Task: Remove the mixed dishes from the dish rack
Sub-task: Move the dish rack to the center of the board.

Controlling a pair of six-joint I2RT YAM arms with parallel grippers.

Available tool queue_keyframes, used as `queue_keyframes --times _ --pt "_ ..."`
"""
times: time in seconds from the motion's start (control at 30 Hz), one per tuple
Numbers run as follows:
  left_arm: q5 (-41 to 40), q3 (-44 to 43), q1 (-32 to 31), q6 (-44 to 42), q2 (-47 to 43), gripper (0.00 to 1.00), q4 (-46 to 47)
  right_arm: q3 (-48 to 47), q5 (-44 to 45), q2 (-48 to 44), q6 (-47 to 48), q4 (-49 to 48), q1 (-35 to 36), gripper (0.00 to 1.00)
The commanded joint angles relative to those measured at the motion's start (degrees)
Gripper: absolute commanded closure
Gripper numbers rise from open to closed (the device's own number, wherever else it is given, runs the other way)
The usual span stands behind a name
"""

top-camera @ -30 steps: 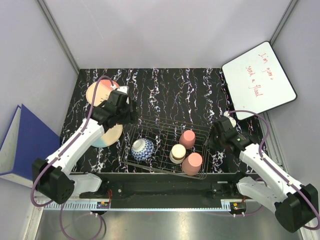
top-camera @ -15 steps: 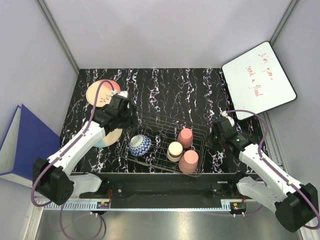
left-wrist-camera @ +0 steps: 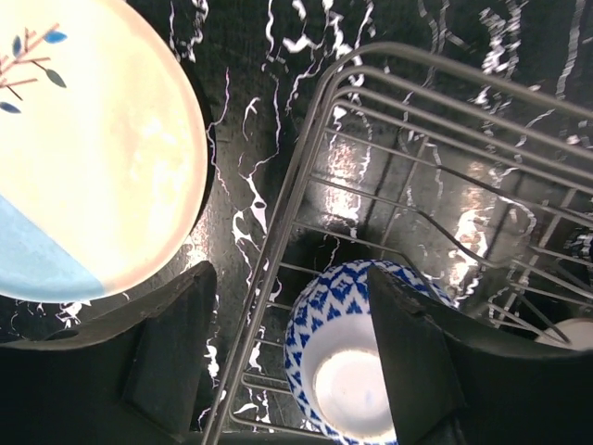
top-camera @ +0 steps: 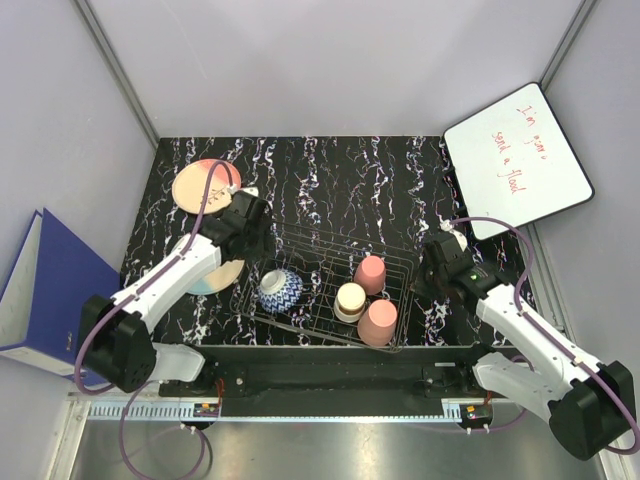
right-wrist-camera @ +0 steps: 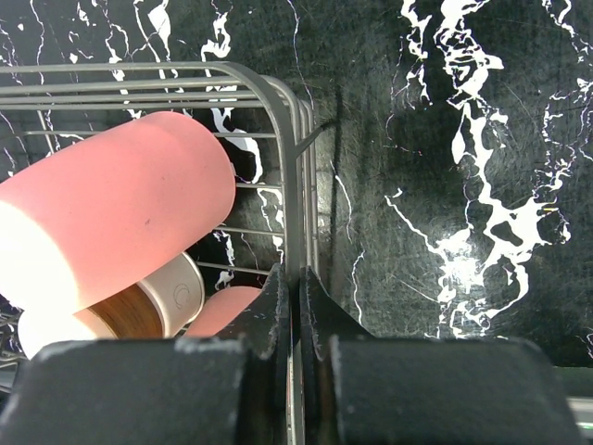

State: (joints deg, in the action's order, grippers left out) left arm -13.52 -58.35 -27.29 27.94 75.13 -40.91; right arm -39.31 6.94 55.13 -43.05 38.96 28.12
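Observation:
The dish rack [top-camera: 320, 262] holds a blue-and-white bowl [top-camera: 282, 290], two pink cups [top-camera: 370, 272] [top-camera: 378, 322] and a cream cup with a brown band [top-camera: 350, 300]. My left gripper [top-camera: 250, 232] is open and empty above the rack's left end. In the left wrist view its jaws [left-wrist-camera: 292, 357] straddle the rack's rim wire [left-wrist-camera: 278, 250], with the bowl [left-wrist-camera: 347, 366] below. My right gripper [top-camera: 426, 276] is shut on the rack's right rim wire [right-wrist-camera: 298, 287]; a pink cup [right-wrist-camera: 111, 218] and the cream cup [right-wrist-camera: 139, 315] lie beside it. A pink/cream plate [top-camera: 198, 183] and a blue/cream plate [top-camera: 218, 277] lie on the table left of the rack.
A whiteboard [top-camera: 520, 160] with red writing leans at the back right. A blue binder [top-camera: 45, 290] stands against the left wall. Grey walls enclose the black marbled table [top-camera: 350, 180] on three sides.
The rack and its dishes have shifted slightly left. My left gripper has moved down toward the rack's left end. My right gripper stays shut on the right rim.

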Motion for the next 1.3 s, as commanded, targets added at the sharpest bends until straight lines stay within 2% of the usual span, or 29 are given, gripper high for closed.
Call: queue_keyframes --times 0.0,0.03,0.17,0.2,0.3,0.47,0.77,0.93,1.27 --pt "-0.37 0.86 -0.13 0.97 1.77 0.36 1.18 -2.61 2.82 -0.55 -0.37 -0.64 0.09 1.00" --pt "-0.54 0.95 -0.13 1.06 1.95 0.40 1.18 -2.53 2.82 -0.73 -0.28 -0.55 0.09 1.00" --pt "0.94 1.31 -0.22 1.41 2.56 0.67 1.18 -2.53 3.17 -0.73 -0.11 -0.20 0.09 1.00" --pt "1.47 1.39 -0.13 1.50 2.65 0.83 1.35 -2.53 3.43 -0.73 -0.02 -0.20 0.09 1.00" --pt "4.20 1.74 -0.13 2.37 2.56 1.00 1.97 -3.40 4.57 -0.12 0.33 0.24 0.09 1.00" --pt "8.50 3.24 -0.40 4.31 2.56 1.00 3.72 -7.18 7.47 3.12 1.82 0.68 0.01 1.00" --pt "9.65 3.85 -1.28 6.68 2.21 1.00 5.66 -15.09 9.41 14.46 5.25 -2.22 -0.96 1.00" --pt "10.18 4.03 -1.72 7.48 3.09 1.00 7.24 -18.69 8.01 20.00 6.83 -3.80 -4.29 1.00" --pt "10.79 1.92 -1.72 7.30 5.46 1.00 7.95 -18.61 7.03 21.33 8.15 -5.39 -6.15 1.00"
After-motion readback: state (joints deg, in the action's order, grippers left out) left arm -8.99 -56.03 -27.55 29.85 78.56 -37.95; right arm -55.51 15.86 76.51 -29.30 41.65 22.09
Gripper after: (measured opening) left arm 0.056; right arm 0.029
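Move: The dish rack's left rim lies between the left hand's open fingers, about 3 cm below and 1 cm back. The blue-patterned bowl is roughly 7 cm back and 5 cm right of that hand; the near plate is 4 cm back and 12 cm left. The right hand already grips the right rim; the far pink cup is 9 cm left and 3 cm ahead, the near pink cup 8 cm left and 8 cm back, and the cream cups 14 cm left and 3 cm back. The rack's left rim is caught as the left hand sinks nearly 3 cm, easing slightly back, and shuts its fingers on it; keeping that pinch, it then shifts about a centimetre to the right. The right hand, still pinching the right rim, first edges right, then swings its end of the rack about 7 cm forward and 4 cm right, rolling nearly 20 degrees, left side down. ##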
